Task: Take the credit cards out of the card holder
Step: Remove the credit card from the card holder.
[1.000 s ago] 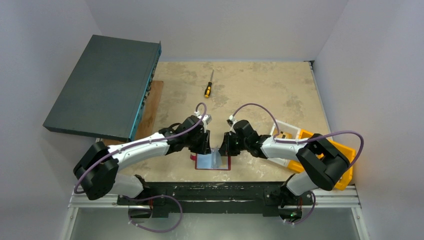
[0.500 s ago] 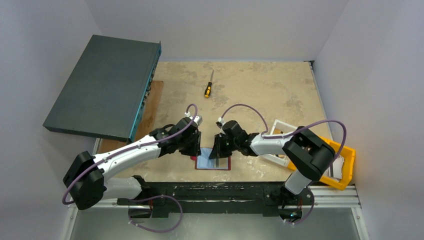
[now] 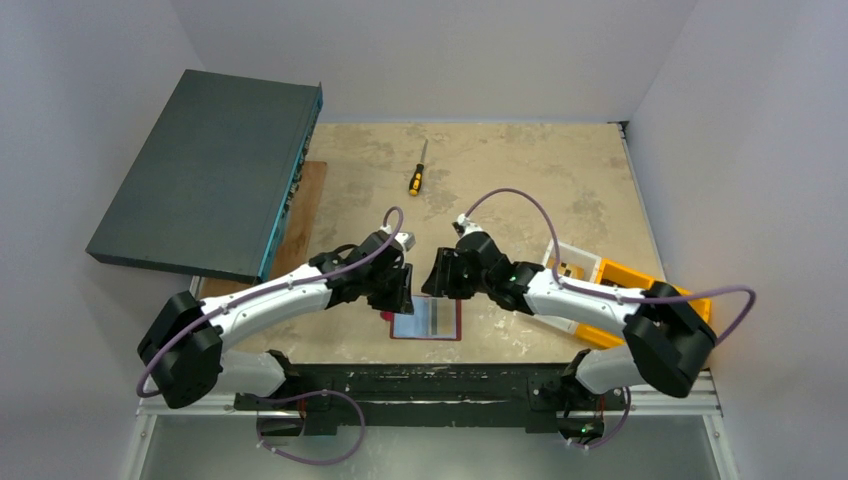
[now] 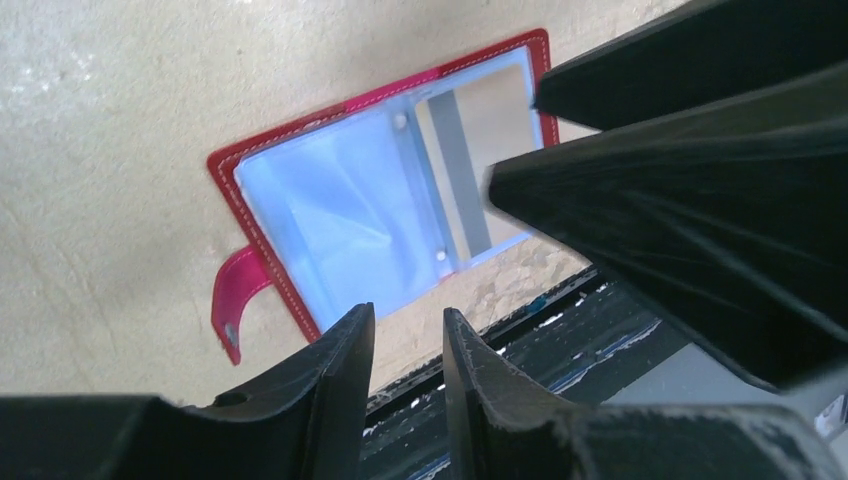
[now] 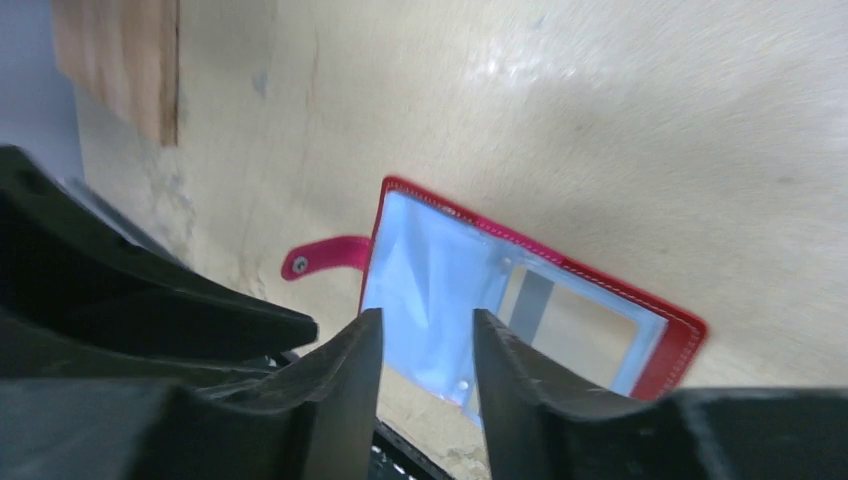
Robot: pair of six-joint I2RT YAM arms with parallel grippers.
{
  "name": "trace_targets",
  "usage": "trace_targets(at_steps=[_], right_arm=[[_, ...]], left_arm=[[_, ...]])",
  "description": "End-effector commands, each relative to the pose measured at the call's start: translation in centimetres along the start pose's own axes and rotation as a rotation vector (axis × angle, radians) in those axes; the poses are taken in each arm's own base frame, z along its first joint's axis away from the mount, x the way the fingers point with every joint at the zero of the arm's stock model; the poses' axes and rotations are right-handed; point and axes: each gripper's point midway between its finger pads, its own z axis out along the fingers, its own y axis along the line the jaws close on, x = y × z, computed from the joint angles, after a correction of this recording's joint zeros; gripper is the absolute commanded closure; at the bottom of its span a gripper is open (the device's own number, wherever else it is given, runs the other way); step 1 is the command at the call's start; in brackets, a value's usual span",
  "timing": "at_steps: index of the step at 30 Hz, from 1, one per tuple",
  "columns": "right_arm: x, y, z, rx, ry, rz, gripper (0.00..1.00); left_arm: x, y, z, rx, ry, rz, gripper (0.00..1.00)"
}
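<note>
The card holder (image 3: 425, 321) lies open and flat near the table's front edge, red with clear plastic sleeves. Its side tab (image 4: 232, 300) points left. A tan credit card (image 4: 497, 122) with a grey stripe sits inside the right-hand sleeve, also visible in the right wrist view as the tan credit card (image 5: 585, 330). The left sleeve looks empty. My left gripper (image 4: 408, 312) hovers over the holder's left far corner, jaws slightly apart with nothing between them. My right gripper (image 5: 428, 322) hangs above the holder's middle, open and empty.
A yellow-handled screwdriver (image 3: 416, 177) lies farther back. At the far left are a large dark box (image 3: 210, 170) and a wooden board (image 3: 302, 212). An orange bin (image 3: 655, 300) and a white bin (image 3: 572, 262) stand at the right. The black rail (image 3: 430, 380) runs just below the holder.
My right gripper held a plastic sleeve upright, then opened and rose away. The sleeve now lies flat, showing the tan card. The left gripper shifted slightly.
</note>
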Motion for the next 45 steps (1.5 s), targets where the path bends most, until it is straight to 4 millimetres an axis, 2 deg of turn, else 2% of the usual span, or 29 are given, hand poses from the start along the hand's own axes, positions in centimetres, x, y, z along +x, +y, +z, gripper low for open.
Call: trace_targets(at_steps=[1,7,11,13,22,28,45], right_arm=[[-3.6,-2.4,-2.9,0.179,-0.19,0.055,0.45],[-4.6,-6.2,-5.1,0.343,-0.232,0.113,0.2],[-4.8,-9.3,-5.8,0.344,-0.207,0.24,0.17],[-5.0,-10.4,-6.3,0.309,-0.221,0.292,0.17],[-6.9,-10.6,-8.6,0.278,-0.313,0.333,0.17],[-7.8,-10.6,-9.8,0.24,-0.362,0.376,0.17],[-8.2,-10.1,-9.9,0.221,-0.369,0.386,0.17]], left_arm=[[-2.4,-2.7,-0.1,0.068,-0.041,0.044,0.67],[-2.5,-4.6,1.0,-0.026,-0.03,0.195,0.56],[-1.7,-5.8,2.5,-0.044,0.014,0.222,0.55],[-1.8,-5.6,3.1,-0.08,0.017,0.229,0.55],[-0.2,-5.1,5.4,-0.169,0.081,0.29,0.55],[0.4,-5.6,6.3,-0.182,0.102,0.322,0.48],[2.4,-4.7,8.3,-0.259,0.158,0.376,0.42]])
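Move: The striped card in the holder's right-hand pocket lies about 7 cm to the right of the empty left hand, roughly 1 cm farther out and 7 below. The empty left pocket is nearly under that hand, 1 cm ahead and 1 cm right, and the red strap 4 cm to its left, 1 cm ahead. From the right hand the card is some 3 cm right, 3 cm back and 8 below; the white tray lies about 27 cm right and 3 cm ahead. Over to the striped card goes the left hand, about 7 cm right across the holder and then some 6 cm down, its fingers swinging towards vertical and opening wider. The right hand clears the way, drawing off rightward and a little forward towards the white tray while turning clockwise and opening wide, and ends somewhat higher. Left-finger contact can't be made out. ##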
